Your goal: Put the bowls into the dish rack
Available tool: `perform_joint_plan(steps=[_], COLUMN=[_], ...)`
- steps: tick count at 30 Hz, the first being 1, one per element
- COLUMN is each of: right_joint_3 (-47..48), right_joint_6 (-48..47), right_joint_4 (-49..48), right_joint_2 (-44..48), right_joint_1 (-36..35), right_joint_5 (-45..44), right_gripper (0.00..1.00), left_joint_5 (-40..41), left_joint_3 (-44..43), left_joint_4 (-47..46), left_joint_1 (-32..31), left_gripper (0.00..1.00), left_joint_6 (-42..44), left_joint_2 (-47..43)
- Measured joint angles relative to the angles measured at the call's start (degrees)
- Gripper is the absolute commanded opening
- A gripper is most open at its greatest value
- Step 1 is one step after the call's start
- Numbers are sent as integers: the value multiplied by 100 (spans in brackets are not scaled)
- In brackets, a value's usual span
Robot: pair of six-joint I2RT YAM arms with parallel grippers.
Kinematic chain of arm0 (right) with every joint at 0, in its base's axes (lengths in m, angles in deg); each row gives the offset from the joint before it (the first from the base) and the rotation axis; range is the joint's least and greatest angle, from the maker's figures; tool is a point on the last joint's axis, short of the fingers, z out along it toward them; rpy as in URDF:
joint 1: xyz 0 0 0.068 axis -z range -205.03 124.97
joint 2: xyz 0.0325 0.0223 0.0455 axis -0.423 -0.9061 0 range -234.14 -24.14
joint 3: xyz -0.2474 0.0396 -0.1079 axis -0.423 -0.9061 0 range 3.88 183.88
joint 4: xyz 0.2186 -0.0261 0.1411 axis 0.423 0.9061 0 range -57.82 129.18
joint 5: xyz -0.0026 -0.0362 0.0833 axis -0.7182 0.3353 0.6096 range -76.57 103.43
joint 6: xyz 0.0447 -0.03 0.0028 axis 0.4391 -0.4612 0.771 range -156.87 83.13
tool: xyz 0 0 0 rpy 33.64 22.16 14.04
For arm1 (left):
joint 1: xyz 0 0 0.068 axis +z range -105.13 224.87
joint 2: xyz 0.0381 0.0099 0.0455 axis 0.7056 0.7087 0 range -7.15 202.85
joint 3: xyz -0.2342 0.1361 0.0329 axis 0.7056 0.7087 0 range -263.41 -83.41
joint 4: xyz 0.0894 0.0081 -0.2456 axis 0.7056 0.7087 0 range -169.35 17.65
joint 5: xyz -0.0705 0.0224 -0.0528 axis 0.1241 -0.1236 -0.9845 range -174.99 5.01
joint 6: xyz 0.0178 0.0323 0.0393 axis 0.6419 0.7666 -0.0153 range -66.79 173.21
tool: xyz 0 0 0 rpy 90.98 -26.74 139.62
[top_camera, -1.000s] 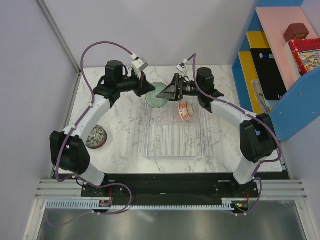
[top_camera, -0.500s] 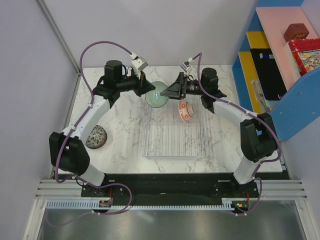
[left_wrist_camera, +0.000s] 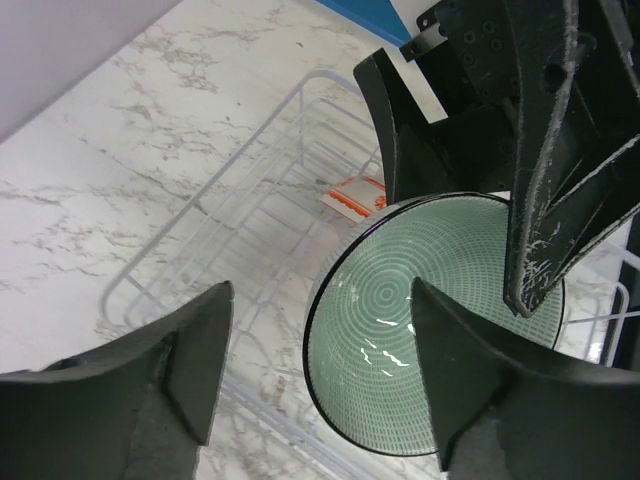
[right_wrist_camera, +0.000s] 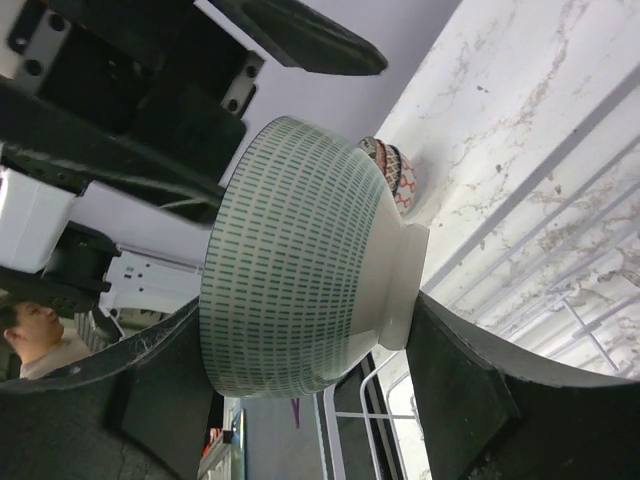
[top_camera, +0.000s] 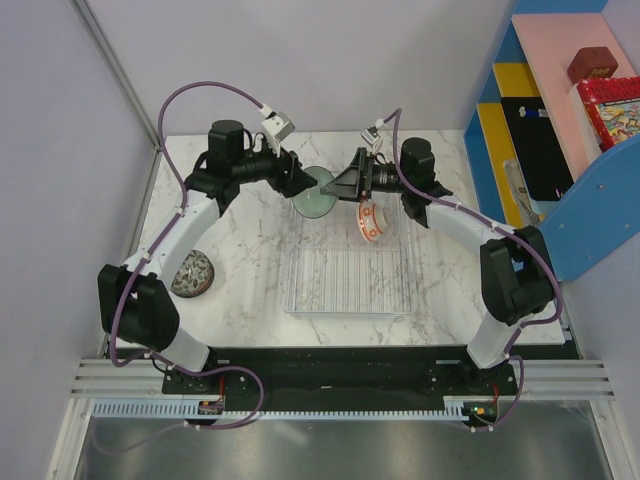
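The pale green bowl [top_camera: 318,192] hangs on its side above the back edge of the dish rack [top_camera: 350,285], between both arms. My right gripper [top_camera: 336,185] is shut on it: in the right wrist view the bowl [right_wrist_camera: 290,260] sits rim to foot between my fingers [right_wrist_camera: 305,330]. My left gripper [top_camera: 303,183] is open; in its wrist view one finger overlaps the bowl's inside [left_wrist_camera: 420,330] and the other stands well off it [left_wrist_camera: 320,295]. An orange-red-and-white bowl [top_camera: 371,221] stands on edge in the rack's back right. A speckled bowl [top_camera: 191,274] lies at the table's left.
A blue shelf unit [top_camera: 560,150] with boxes stands on the table's right end. The rack's wires [left_wrist_camera: 250,200] run below the bowl, and the orange bowl [left_wrist_camera: 352,195] sits just to the right of it.
My right gripper closed onto the green bowl. My left gripper, shut on it before, has opened and let it go. The bowl has stayed in place.
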Motion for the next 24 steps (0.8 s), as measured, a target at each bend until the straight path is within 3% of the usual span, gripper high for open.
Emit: perform_joint_plan(steps=[1,10,18,24], right_joint_3=[0,28,640,1134], right_joint_6=[-116,-1252,-2282,-2953], right_joint_4=[184,1853,3558,4269], right_joint_2=[7,291,673,743], right_joint_1=[0,-4,-197,-981], right_joint_5=[-85,-1222,-3556,-5340], right_gripper=[0,0,0,0], left_joint_5=[13,177,568,835], left_joint_3=[0,337,1185,1600], left_joint_4=[-13,-57,96,505], left_joint_1=[0,227,1032,1587], left_gripper=[99,100,100,100], left_joint_6=[-35,-42,92,332], left_joint_2=[-4,-352,-1095,-1460])
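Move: Over the far left part of the rack, the right hand holds the green bowl; free slots lie some 14 cm below it and about 3 cm to its right, 1 cm nearer the base. The orange-patterned bowl is racked roughly 11 cm right, 3 cm back and 14 cm down. From the left hand, the speckled bowl stands about 34 cm left, 16 cm back and 20 cm lower, while the green bowl's middle is 4 cm right, 1 cm back and 1 cm lower. Opening fully from around the green bowl's rim, the left hand backs off to the left about 14 cm, sinking late and swinging counter-clockwise, clear of the bowl and nearer the speckled one. The right hand keeps its pinch on the bowl, dips about 4 cm, then goes forward and right over the rack, tipping its fingers downward and turning clockwise, each by roughly 35 degrees. ##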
